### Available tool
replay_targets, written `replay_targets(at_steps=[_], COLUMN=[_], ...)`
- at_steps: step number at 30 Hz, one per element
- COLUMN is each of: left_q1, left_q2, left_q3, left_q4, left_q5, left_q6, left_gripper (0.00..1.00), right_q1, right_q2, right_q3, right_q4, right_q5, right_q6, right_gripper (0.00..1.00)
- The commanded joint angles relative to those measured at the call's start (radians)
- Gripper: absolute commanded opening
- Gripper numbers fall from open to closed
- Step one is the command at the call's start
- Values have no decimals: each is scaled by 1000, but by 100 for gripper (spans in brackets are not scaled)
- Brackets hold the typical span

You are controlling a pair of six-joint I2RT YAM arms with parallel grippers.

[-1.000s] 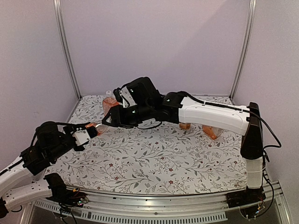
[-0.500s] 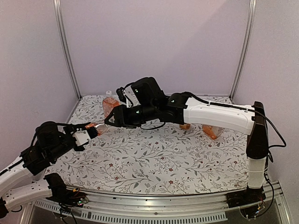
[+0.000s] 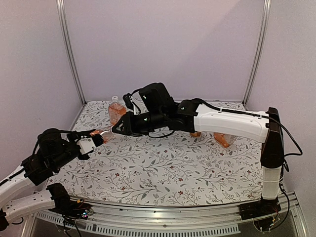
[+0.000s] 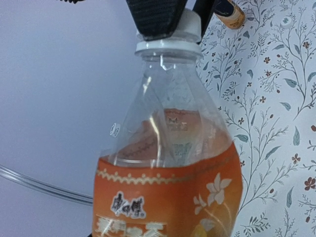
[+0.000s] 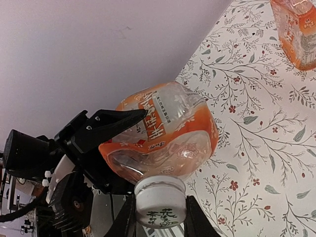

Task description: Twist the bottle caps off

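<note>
A clear bottle of orange drink (image 5: 163,133) is held tilted above the left of the floral table, its label (image 4: 168,197) in the lower middle of the left wrist view. My left gripper (image 3: 98,134) is shut on its body; one of the black fingers (image 5: 106,127) lies along the label. The white bottle cap (image 5: 160,202) sits pinched between the fingers (image 5: 193,217) of my right gripper (image 5: 160,217), which is shut on it. From the other side the cap (image 4: 170,37) shows under a right finger (image 4: 155,17).
Another capped orange bottle (image 3: 116,111) stands at the back left, and appears again as the bottle (image 5: 298,29) at the top right of the right wrist view. Two more bottles (image 3: 196,133) (image 3: 224,140) show partly behind the right arm. Metal frame posts (image 3: 69,54) flank the table.
My right gripper has closed onto the cap after its wrist shifted slightly. The left arm and its bottle have stayed put.
</note>
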Motion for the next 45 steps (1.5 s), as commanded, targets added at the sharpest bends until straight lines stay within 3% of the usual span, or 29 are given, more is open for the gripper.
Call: replay_targets(at_steps=[1,5,8,11,13,17,22,25,34,45], left_q1=[5,5,5,5,5,3,1,1,-1,0], left_q2=[-7,-10,-5,9,23,58,91,100,97,82], left_q3=[-18,27,91,154,192,263,315,329,318,287], left_q4=[20,-71,-218,-354,-429,-584,-677,-687,-684,-656], left_q5=[20,108,266,416,491,610,664,657,621,581], left_q6=[0,-47,-68,-72,-65,-15,18,28,41,43], left_gripper=[14,14,14,14,14,14,14,14,14,13], right_q1=[-5,5,56,150,222,348,446,480,493,494], right_q2=[-15,-16,-59,-132,-166,-202,-205,-201,-241,-367], right_q3=[7,13,6,-37,-69,-118,-187,-234,-319,-462], right_q4=[18,16,-43,-152,-216,-246,-116,18,166,183], right_q5=[-27,-99,-92,77,212,531,876,984,1044,1045], right_q6=[-16,-92,-318,-631,-943,-1348,-1753,-1968,-2141,-2042], right_gripper=[3,0,0,0,0,0,0,0,0,0])
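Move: Between the right fingers, already pinched at the hand point, is the white cap; its bottle runs off to the left, the middle about 9 cm left, 1 cm back and 4 cm lower. From the left hand, which already grips the body, the cap lies about 9 cm to the right, 1 cm ahead and 4 cm higher. An orange bottle stands roughly 30 cm ahead of the right hand, 5 cm left and 15 cm lower. Twisting the pinched cap, the right wrist rolls some 120 degrees counter-clockwise as seen from behind that hand looking at the cap, while both hands draw the bottle back towards the robot, the right by about 14 cm and the left by 10, each edging 5 cm right. The left keeps its grip and swings clockwise some 35 degrees, tipping down; both sets of fingers stay shut. ##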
